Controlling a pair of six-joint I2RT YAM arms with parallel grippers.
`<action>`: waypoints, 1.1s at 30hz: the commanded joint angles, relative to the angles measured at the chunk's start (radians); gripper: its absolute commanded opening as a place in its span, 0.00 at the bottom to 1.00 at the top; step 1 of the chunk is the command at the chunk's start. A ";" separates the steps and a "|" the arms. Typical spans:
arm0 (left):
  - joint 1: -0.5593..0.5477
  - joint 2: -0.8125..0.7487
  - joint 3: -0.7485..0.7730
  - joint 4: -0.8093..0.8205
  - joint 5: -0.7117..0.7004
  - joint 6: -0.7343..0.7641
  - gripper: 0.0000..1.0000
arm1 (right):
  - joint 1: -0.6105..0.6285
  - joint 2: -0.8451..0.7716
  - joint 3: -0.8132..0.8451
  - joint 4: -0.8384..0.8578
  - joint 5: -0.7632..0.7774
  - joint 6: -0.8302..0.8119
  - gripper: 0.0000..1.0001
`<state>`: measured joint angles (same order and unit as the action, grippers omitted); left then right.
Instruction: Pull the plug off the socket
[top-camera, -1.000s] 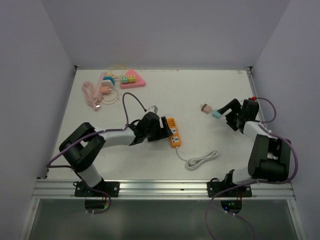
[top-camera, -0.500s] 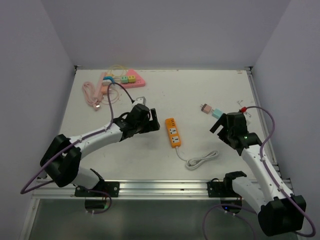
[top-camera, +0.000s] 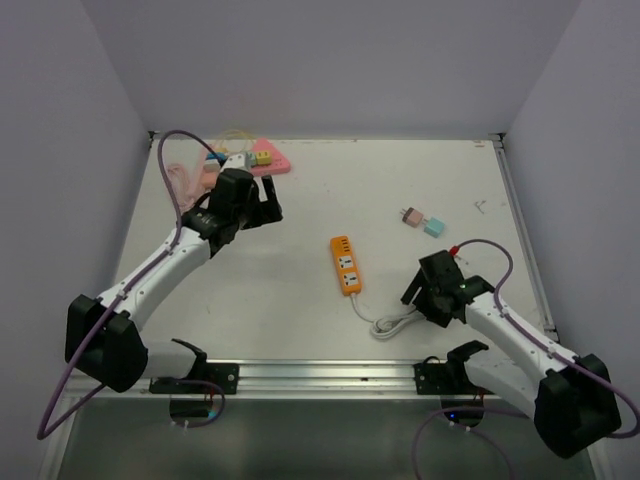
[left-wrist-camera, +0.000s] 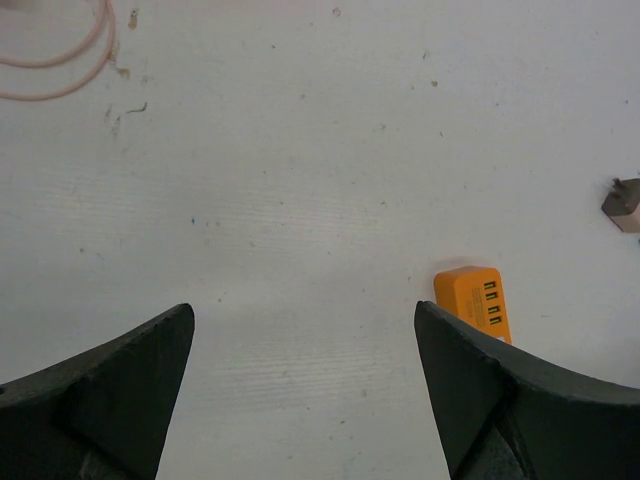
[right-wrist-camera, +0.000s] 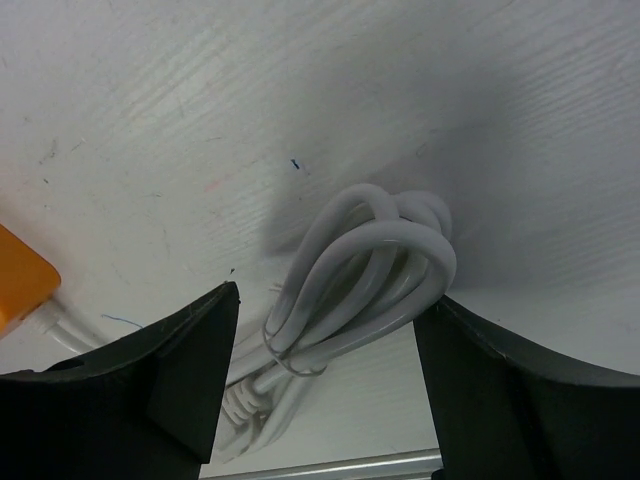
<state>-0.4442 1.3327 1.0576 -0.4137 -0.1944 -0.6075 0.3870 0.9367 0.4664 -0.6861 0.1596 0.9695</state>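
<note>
The orange socket strip (top-camera: 346, 265) lies mid-table with nothing plugged into it; its end also shows in the left wrist view as the socket (left-wrist-camera: 473, 300). The small pink-and-teal plug (top-camera: 423, 221) lies by itself to the right, apart from the strip, and at the right edge as the plug (left-wrist-camera: 622, 204). My left gripper (top-camera: 268, 208) hangs open over bare table at the far left, nothing between its fingers (left-wrist-camera: 302, 312). My right gripper (top-camera: 415, 298) is open above the strip's bundled white cord (right-wrist-camera: 370, 268), fingers either side of it.
A pink triangular block (top-camera: 262, 157) with small coloured adapters and a coiled pink cable (top-camera: 185, 186) sit at the far left corner. The white cord bundle (top-camera: 402, 321) lies near the front rail (top-camera: 320, 375). White walls enclose the table.
My left arm has swung away from the orange strip to the far left. My right arm has drawn back from the plug toward the near edge, over the cord. The plug stays on the table.
</note>
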 joint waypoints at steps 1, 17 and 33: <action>0.039 -0.046 0.035 -0.050 -0.037 0.100 0.95 | 0.059 0.074 0.050 0.141 -0.003 0.048 0.73; 0.159 -0.079 -0.097 0.001 -0.031 0.192 0.95 | 0.190 0.511 0.392 0.464 -0.144 -0.215 0.94; 0.194 -0.056 -0.122 0.016 0.042 0.184 0.94 | 0.314 0.622 0.594 0.269 -0.006 -0.420 0.98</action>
<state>-0.2573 1.2709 0.9417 -0.4271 -0.1711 -0.4469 0.7013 1.6226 1.0111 -0.3294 0.0788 0.6449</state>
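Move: The right hand is low over the table with the outer end of the white cable coil between its fingers, the coil's middle about 3 cm left and 2 cm back. The orange socket lies roughly 16 cm left and 9 cm ahead of that hand; the pink plug is 18 cm ahead and 2 cm left, the blue plug 16 cm ahead and 2 cm right. From the high left hand, the orange socket is some 16 cm right and 10 cm back, about 16 cm below, and the pink bar socket 12 cm left and 10 cm ahead. Sweep the right gripper about 20 cm left and forward from the near right, taking the cable coil towards the orange socket; turn it some 35 degrees counter-clockwise, rise a little and open the fingers fully so the coil comes free. Bring the empty, open left gripper left towards the pink bar socket, sinking slightly. ##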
